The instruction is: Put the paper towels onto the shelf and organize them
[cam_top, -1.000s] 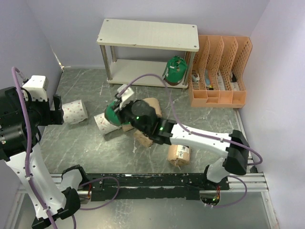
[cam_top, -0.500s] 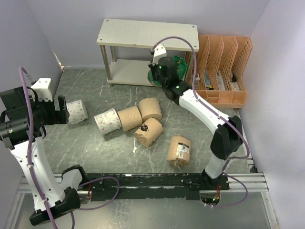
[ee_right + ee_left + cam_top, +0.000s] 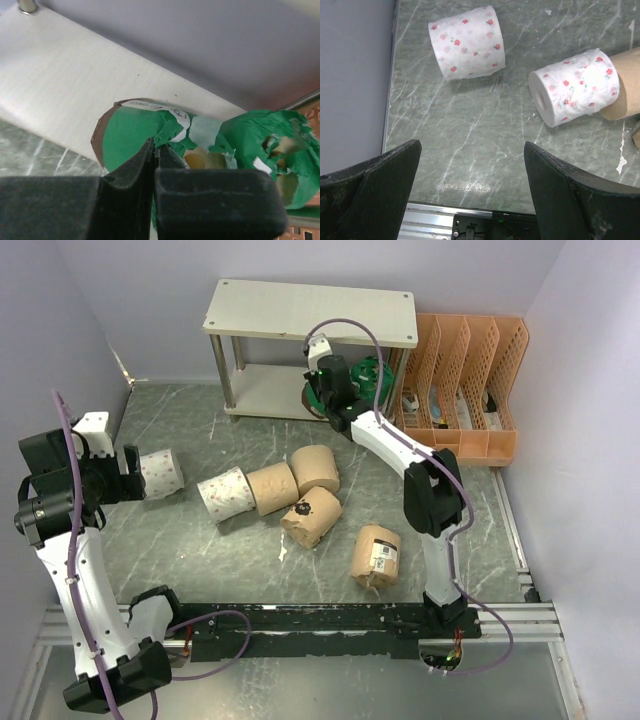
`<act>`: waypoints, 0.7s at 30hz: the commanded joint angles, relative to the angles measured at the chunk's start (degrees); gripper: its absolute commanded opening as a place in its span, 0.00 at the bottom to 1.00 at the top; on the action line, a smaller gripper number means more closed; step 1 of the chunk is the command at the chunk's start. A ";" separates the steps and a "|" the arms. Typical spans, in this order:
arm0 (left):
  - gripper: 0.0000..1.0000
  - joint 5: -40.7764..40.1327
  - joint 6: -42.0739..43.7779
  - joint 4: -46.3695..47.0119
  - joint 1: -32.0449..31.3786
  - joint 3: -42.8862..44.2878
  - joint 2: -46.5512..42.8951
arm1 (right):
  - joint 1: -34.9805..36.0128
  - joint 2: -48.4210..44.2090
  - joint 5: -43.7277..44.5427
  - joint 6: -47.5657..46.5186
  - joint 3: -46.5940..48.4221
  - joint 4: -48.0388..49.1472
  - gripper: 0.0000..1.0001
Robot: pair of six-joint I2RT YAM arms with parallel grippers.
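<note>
My right gripper (image 3: 322, 390) (image 3: 156, 147) is shut on the crumpled wrapper of a green paper towel roll (image 3: 130, 132) (image 3: 320, 400), at the front of the lower board (image 3: 60, 85) of the shelf (image 3: 310, 310). A second green roll (image 3: 270, 145) (image 3: 370, 375) stands just to its right on that board. On the table lie two white patterned rolls (image 3: 160, 474) (image 3: 226, 495), two bare tan rolls (image 3: 272, 487) (image 3: 315, 468) and two tan wrapped rolls (image 3: 312, 517) (image 3: 376, 555). My left gripper (image 3: 128, 472) (image 3: 471, 147) hangs open and empty, just short of the patterned rolls (image 3: 467, 42) (image 3: 575, 87).
An orange perforated file organizer (image 3: 460, 390) stands right of the shelf. Grey walls close in on the left, back and right. The black rail with the arm bases (image 3: 320, 620) runs along the near edge.
My right arm has carried the green roll from the pile at the table's middle up to the shelf's lower board, beside the other green roll. The left arm shifted slightly.
</note>
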 commanded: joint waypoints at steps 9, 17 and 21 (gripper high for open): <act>0.95 -2.42 -1.12 5.23 0.43 -2.86 0.40 | -0.45 5.97 5.67 -4.55 0.01 18.73 0.04; 0.95 -3.03 -1.36 5.62 0.42 -3.33 0.78 | -0.46 10.03 1.43 -5.20 3.16 21.57 0.22; 0.95 -3.23 -1.50 5.73 0.44 -3.47 0.87 | -0.37 8.51 1.76 -3.65 -1.19 27.19 0.59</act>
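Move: The right hand, shut on the gathered wrapping of the second green paper towel pack, is at the shelf's lower board; the free spot it is bound for is about 5 cm ahead, 2 cm left and 8 cm below it. The green pack already shelved stands some 11 cm to the hand's right, 4 cm ahead and 7 cm lower; a brown roll lies on the table about 15 cm back, straight behind and 18 cm below. From the idle left hand that spot is roughly 35 cm ahead, 38 cm right and 12 cm lower. Still pinching the green pack by its gathered wrapping, the right hand eases about 4 cm forward, deeper over the lower board beside the shelved pack, first dipping some 2 cm, then coming back up most of that and settling about 1 cm lower than it began. The fingertips tilt up roughly 10 degrees on the way, and in the second half the shut fingers part to nearly half open around the bunched wrapping while the hand drifts a centimetre or so left. ##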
